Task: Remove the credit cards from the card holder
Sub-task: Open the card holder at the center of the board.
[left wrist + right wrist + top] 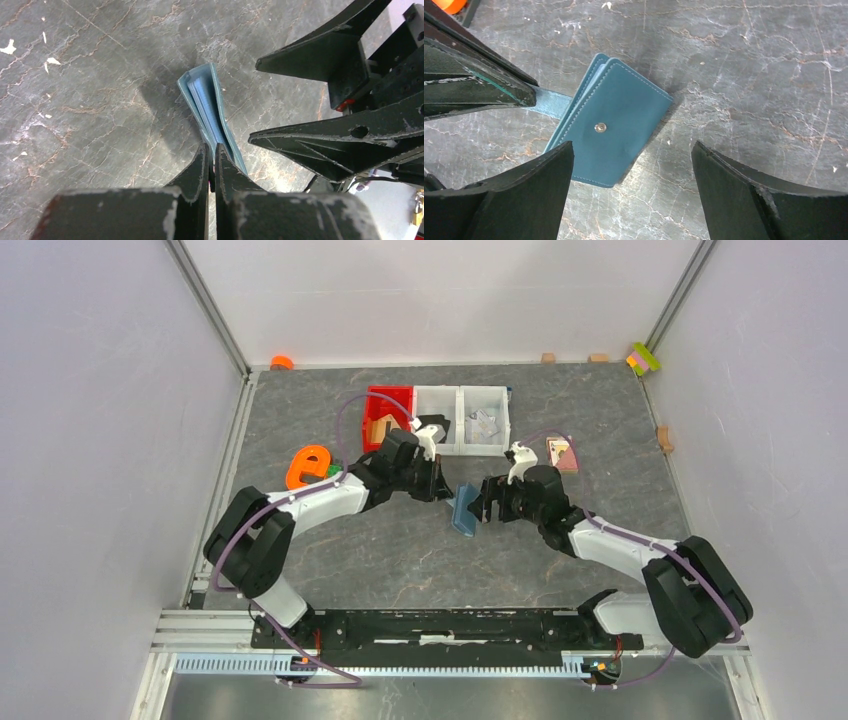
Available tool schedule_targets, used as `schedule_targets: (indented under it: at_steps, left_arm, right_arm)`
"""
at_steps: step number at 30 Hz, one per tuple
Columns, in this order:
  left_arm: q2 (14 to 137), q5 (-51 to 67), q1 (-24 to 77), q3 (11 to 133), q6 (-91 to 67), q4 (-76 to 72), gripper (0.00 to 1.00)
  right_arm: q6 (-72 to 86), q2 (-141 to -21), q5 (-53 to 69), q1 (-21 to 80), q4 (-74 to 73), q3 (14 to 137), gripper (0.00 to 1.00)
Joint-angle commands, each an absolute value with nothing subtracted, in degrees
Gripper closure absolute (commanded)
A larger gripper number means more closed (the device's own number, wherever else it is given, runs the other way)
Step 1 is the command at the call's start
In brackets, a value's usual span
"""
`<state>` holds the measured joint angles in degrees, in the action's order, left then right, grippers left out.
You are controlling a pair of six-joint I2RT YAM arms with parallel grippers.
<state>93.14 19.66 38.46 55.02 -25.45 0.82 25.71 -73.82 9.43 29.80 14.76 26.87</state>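
The card holder [465, 510] is a steel-blue folding wallet with a metal snap, held between the two arms at mid-table. My left gripper [211, 148] is shut on a thin edge of the card holder [207, 105], which stands edge-on and slightly spread, casting a shadow on the table. From the right wrist, the card holder [619, 120] shows its stitched outer face, its flap pinched by the left fingers [479, 85]. My right gripper [631, 145] stands wide open just short of it, holding nothing. The right fingers [325, 55] show beside the wallet. The credit cards are hidden.
A red bin [388, 405] and two white bins [437, 405] sit in a row at the back. An orange curved toy [308, 465] lies behind the left arm. A pink and wood piece [562, 453] lies at the right. Small blocks [643, 358] line the back wall.
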Motion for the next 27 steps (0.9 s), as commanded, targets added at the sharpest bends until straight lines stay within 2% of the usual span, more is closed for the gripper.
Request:
schedule_targets:
  at_steps: [1, 4, 10, 18, 20, 23, 27]
  left_arm:
    - [90.92, 23.02, 38.76, 54.20, -27.83, -3.63, 0.98]
    - [90.72, 24.33, 38.76, 53.55, -28.63, -5.34, 0.98]
    - [90.44, 22.26, 38.76, 53.44, -28.23, -4.48, 0.98]
    - [88.71, 18.27, 38.76, 52.55, -26.64, -3.56, 0.97]
    - [88.25, 17.72, 38.76, 51.85, -26.49, -4.36, 0.95]
    - [87.69, 17.40, 38.76, 50.89, -26.20, -5.62, 0.90]
    - [87.53, 17.41, 38.76, 50.39, -26.09, -6.30, 0.91]
  right_arm:
    - [24.37, -72.78, 12.57, 30.69, 19.28, 26.82, 0.09]
    - [24.40, -72.80, 12.09, 31.83, 18.97, 27.34, 0.03]
    - [24.98, -72.61, 8.51, 31.90, 16.60, 27.79, 0.02]
    - [25.64, -60.49, -9.50, 31.99, 13.91, 26.80, 0.04]
    - [27.51, -59.88, -13.94, 32.51, 13.02, 28.05, 0.06]
    - [27.28, -60.68, -23.47, 34.68, 11.95, 28.96, 0.04]
    - [27.71, -61.02, -8.68, 35.85, 21.28, 24.72, 0.06]
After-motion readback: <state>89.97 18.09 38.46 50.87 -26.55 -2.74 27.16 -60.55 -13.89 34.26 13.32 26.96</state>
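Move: The card holder already hangs by its strap from the left fingers, its middle about 3 cm to the left hand's right, 2 cm back and 3 cm lower. The open right hand has it about 3 cm to its left, level fore and aft and 1 cm below. From the right hand, the white bins stand some 17 cm ahead and 4 cm left, and the red box about 11 cm ahead and 16 cm right, both around 4 cm lower. With its fingers staying wide open, the right hand first eases about 1.5 cm left at the card holder's side, then swings up and away from it, ending some 7 cm higher, 3.5 cm farther right and 2.5 cm farther out, while the wrist tips the fingers upward and turns roughly 15 degrees clockwise. The left hand stays nearly in place, still pinching the strap and keeping the card holder off the table, with only a drift of about 1 cm and barely any change in its grip. ##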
